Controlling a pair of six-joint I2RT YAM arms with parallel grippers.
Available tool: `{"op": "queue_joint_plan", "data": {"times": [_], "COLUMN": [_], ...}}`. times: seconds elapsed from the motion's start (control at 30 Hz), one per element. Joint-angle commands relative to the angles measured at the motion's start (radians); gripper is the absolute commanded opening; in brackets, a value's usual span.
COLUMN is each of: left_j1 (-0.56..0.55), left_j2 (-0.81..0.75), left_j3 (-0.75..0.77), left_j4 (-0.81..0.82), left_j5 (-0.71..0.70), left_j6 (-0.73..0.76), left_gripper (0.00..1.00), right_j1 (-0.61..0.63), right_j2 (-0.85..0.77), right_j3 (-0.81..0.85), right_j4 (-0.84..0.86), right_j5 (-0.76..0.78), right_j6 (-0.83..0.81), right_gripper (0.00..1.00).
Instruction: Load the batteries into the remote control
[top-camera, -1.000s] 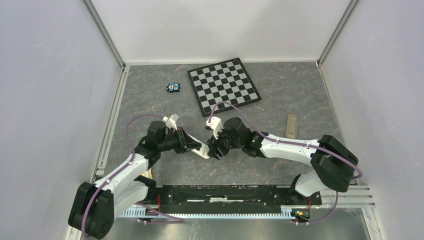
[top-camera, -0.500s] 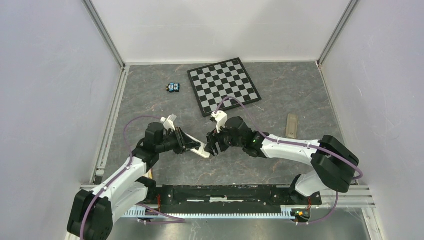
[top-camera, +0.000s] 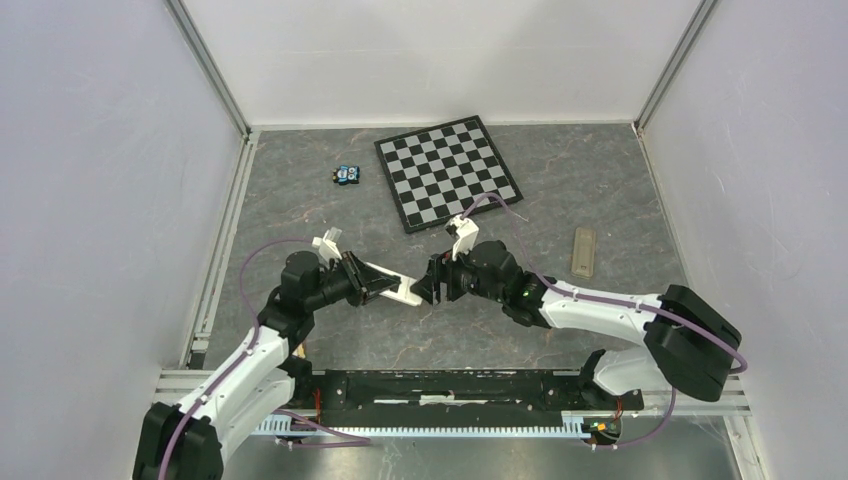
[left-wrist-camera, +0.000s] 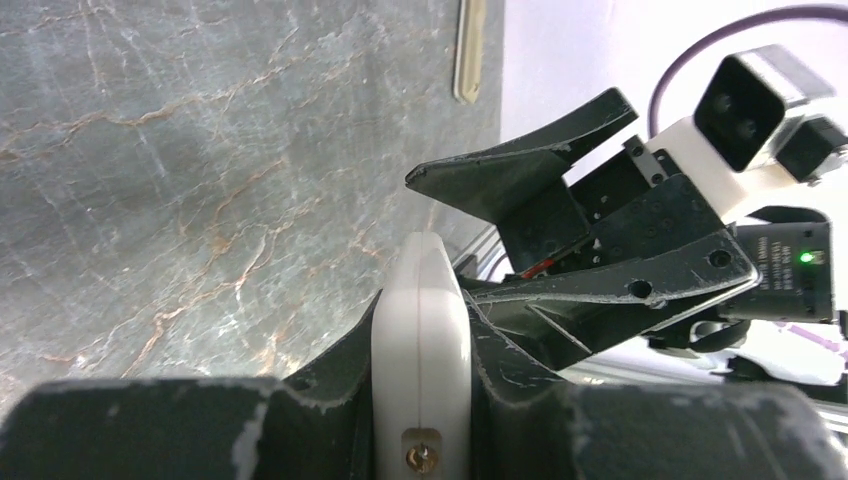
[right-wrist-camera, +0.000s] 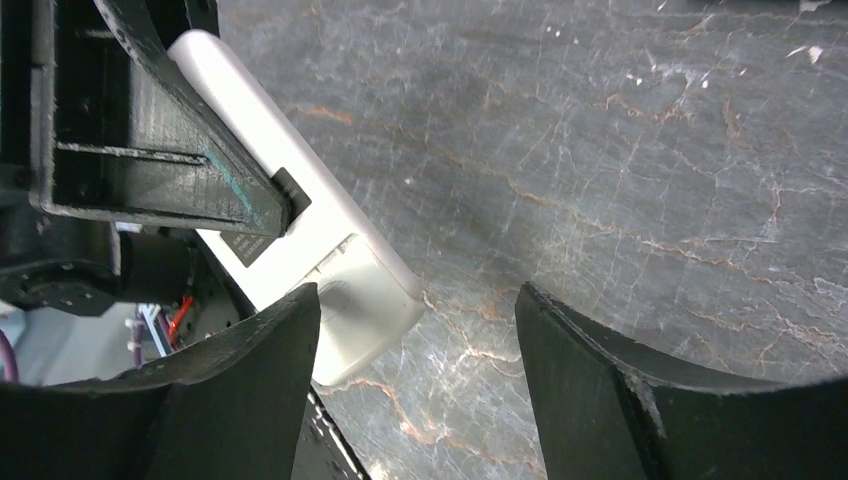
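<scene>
My left gripper (top-camera: 372, 282) is shut on the remote control (top-camera: 398, 291), a white handset held above the table with its free end pointing right. The left wrist view shows it edge-on (left-wrist-camera: 420, 330), pinched between both fingers. In the right wrist view its buttonless side (right-wrist-camera: 320, 240) shows, with a dark rectangular label. My right gripper (top-camera: 430, 283) is open at that free end. The handset's corner lies beside one fingertip (right-wrist-camera: 290, 330), and the other fingertip is well apart. No batteries show in any view.
A checkerboard (top-camera: 448, 170) lies at the back centre. A small blue and black object (top-camera: 347, 174) sits to its left. A tan flat strip (top-camera: 584, 250) lies on the right. Grey walls close in the left, right and back sides.
My right gripper let go of the remote's end, opened wider and rose a little. Both grippers shifted slightly toward the back. The left gripper kept its hold.
</scene>
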Motion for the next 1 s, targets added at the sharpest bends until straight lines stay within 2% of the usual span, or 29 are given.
{"op": "queue_joint_plan", "data": {"times": [0.0, 0.13, 0.33, 0.53, 0.63, 0.77, 0.97], "left_j1": [-0.012, -0.012, -0.012, -0.012, -0.013, -0.012, -0.011], "left_j2": [-0.055, -0.065, -0.079, -0.064, -0.033, -0.001, 0.006], "left_j3": [0.003, -0.01, -0.022, -0.027, -0.02, -0.014, 0.005], "left_j4": [0.317, 0.4, 0.486, 0.555, 0.592, 0.657, 0.66], "left_j5": [0.071, 0.062, 0.048, 0.045, 0.081, 0.108, 0.135], "left_j6": [-0.223, -0.286, -0.336, -0.352, -0.358, -0.376, -0.357], "left_gripper": [0.02, 0.02, 0.02, 0.02, 0.02, 0.02, 0.02], "right_j1": [0.011, 0.01, 0.011, 0.011, 0.016, 0.039, 0.055], "right_j2": [-0.006, -0.046, -0.066, -0.031, 0.012, 0.086, 0.102], "right_j3": [-0.04, -0.111, -0.171, -0.208, -0.224, -0.213, -0.205], "right_j4": [0.025, 0.108, 0.219, 0.364, 0.519, 0.656, 0.723], "right_j5": [0.013, 0.033, 0.035, -0.003, -0.045, -0.092, -0.094], "right_j6": [0.07, 0.156, 0.25, 0.32, 0.35, 0.372, 0.374], "right_gripper": [0.76, 0.76, 0.63, 0.55, 0.44, 0.36, 0.33]}}
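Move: The left hand already grips the remote control, whose middle is about at its hand point. From the right hand, open around the remote's cover end, that middle lies about 6 cm left and 1 cm ahead, at much the same height. The chessboard's middle is about 26 cm ahead and 5 cm right of the right hand, and the small blue toy some 26 cm ahead and 19 cm left, both roughly 12 cm below. Both hands rise about 6 cm, the right tipping fingertips up some 30 degrees, closing on the remote's end. ##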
